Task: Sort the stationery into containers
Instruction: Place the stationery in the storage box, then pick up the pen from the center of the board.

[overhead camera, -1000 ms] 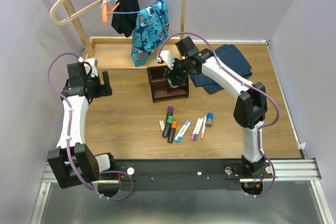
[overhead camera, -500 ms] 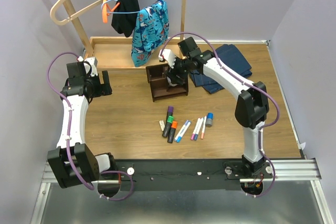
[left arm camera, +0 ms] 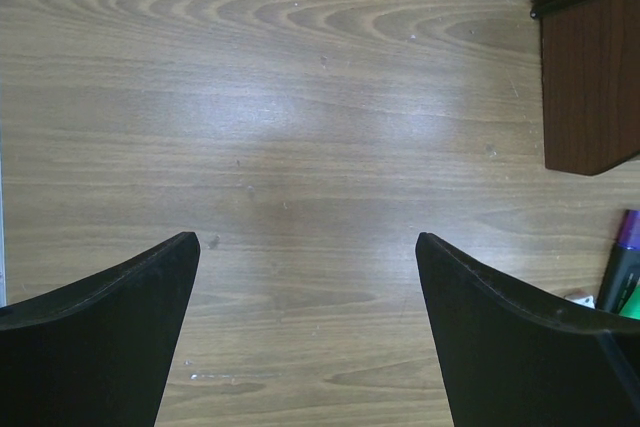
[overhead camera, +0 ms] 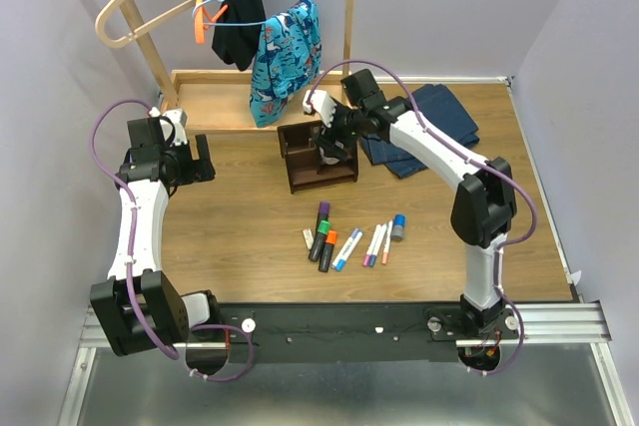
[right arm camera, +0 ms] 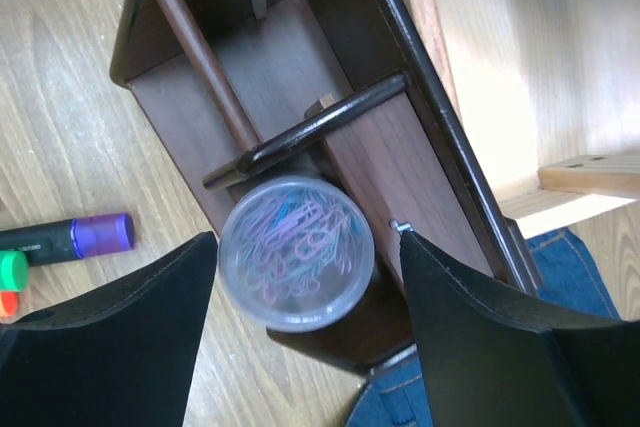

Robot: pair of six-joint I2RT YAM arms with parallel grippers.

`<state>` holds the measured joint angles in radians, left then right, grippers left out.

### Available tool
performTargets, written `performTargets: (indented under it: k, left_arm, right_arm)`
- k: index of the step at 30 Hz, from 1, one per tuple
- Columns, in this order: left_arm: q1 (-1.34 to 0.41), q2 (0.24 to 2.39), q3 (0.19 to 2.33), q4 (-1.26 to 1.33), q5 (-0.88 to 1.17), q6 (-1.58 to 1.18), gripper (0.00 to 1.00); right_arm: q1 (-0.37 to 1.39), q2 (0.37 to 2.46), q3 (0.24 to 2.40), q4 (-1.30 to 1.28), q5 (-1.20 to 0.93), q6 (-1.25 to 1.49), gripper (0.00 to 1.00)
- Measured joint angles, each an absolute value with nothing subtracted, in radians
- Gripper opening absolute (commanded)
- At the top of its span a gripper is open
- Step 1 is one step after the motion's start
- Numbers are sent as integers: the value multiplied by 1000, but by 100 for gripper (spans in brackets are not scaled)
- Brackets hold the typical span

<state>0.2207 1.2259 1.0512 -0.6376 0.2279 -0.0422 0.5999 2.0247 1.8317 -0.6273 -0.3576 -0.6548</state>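
Observation:
The clear round tub (right arm camera: 296,253), full of coloured paper clips, sits in an end compartment of the dark brown organiser (right arm camera: 300,67). My right gripper (right arm camera: 308,237) hangs over it, open, with a gap between the tub and its right finger. In the top view this gripper (overhead camera: 334,142) is above the organiser (overhead camera: 305,172). Purple (overhead camera: 322,214), green (overhead camera: 319,239) and orange (overhead camera: 328,249) markers, thin pens (overhead camera: 374,244), an eraser (overhead camera: 308,237) and a blue-capped bottle (overhead camera: 397,227) lie on the table. My left gripper (overhead camera: 203,160) is open over bare wood (left arm camera: 305,237).
Folded blue jeans (overhead camera: 424,127) lie right of the organiser, close under my right arm. A pale wooden tray (overhead camera: 215,107) with tall posts stands at the back, with hangers and clothes (overhead camera: 285,47) above it. The left wrist view catches the organiser's corner (left arm camera: 590,87).
My right gripper's jaws have spread wider and let go of the clear tub at the organiser. The left arm has not moved.

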Motion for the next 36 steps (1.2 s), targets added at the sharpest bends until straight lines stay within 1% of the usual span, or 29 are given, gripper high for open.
performTargets:
  k: [5,9,14,17,18,21,24,25,27,28,30,32,33,36]
  left_arm:
    - [220,1220,1051,-638,251,-38,99]
    - [201,1194,1050,-638,266,-20,99]
    - [120,1132,1050,-679,295,59,99]
    - [5,1076,1037,-718,324,117,98]
    - [-65,1051,1030,-738,335,133,97]
    - [-202,1013,1010,-773,356,147,89]
    - [-297,1005,985,-782,380,128,86]
    - [-329,1008,971,-783,383,109,81]
    - [-364,1024,963,-788,382,81,77]
    - [-378,1040,963,-786,379,59,72]
    - [-406,1088,968,-778,374,12,70]
    - [-424,1132,974,-765,356,-35,64]
    - [-434,1155,977,-759,344,-56,63]
    - [-473,1213,994,-752,287,-135,63]
  right_arm:
    - [600,1961,1796,-629,-355,-653,82]
    - [600,1865,1747,-635,-355,-636,82]
    - [600,1724,1648,-635,-356,-573,82]
    - [600,1613,1512,-628,-357,-491,81]
    - [600,1565,1445,-627,-353,-448,81]
    - [600,1474,1303,-624,-322,-334,81]
    - [600,1404,1209,-619,-260,-228,81]
    - [595,1374,1174,-614,-229,-189,81]
    - [582,1337,1148,-614,-181,-144,81]
    - [571,1324,1143,-610,-146,-121,82]
    - [538,1307,1142,-593,-91,-94,82]
    - [499,1298,1141,-572,-28,-58,82]
    - [452,1291,1139,-553,28,-22,82]
    - [364,1279,1122,-523,109,46,81]
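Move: The left hand's likely goal, the green-capped marker, lies about 30 cm to its right, 10 cm back and 15 cm below; the eraser is some 3 cm left of that marker, the purple-capped one 6 cm beyond it. The open right hand straddles the paper-clip tub, about 3 cm below, with the storage box centred 3 cm left; jeans lie 20 cm right and 8 cm ahead, the green-capped marker 20 cm back and 4 cm left. Left hand sweeps some 20 cm right towards the markers, narrowing; right hand lifts off the tub, back then right. ##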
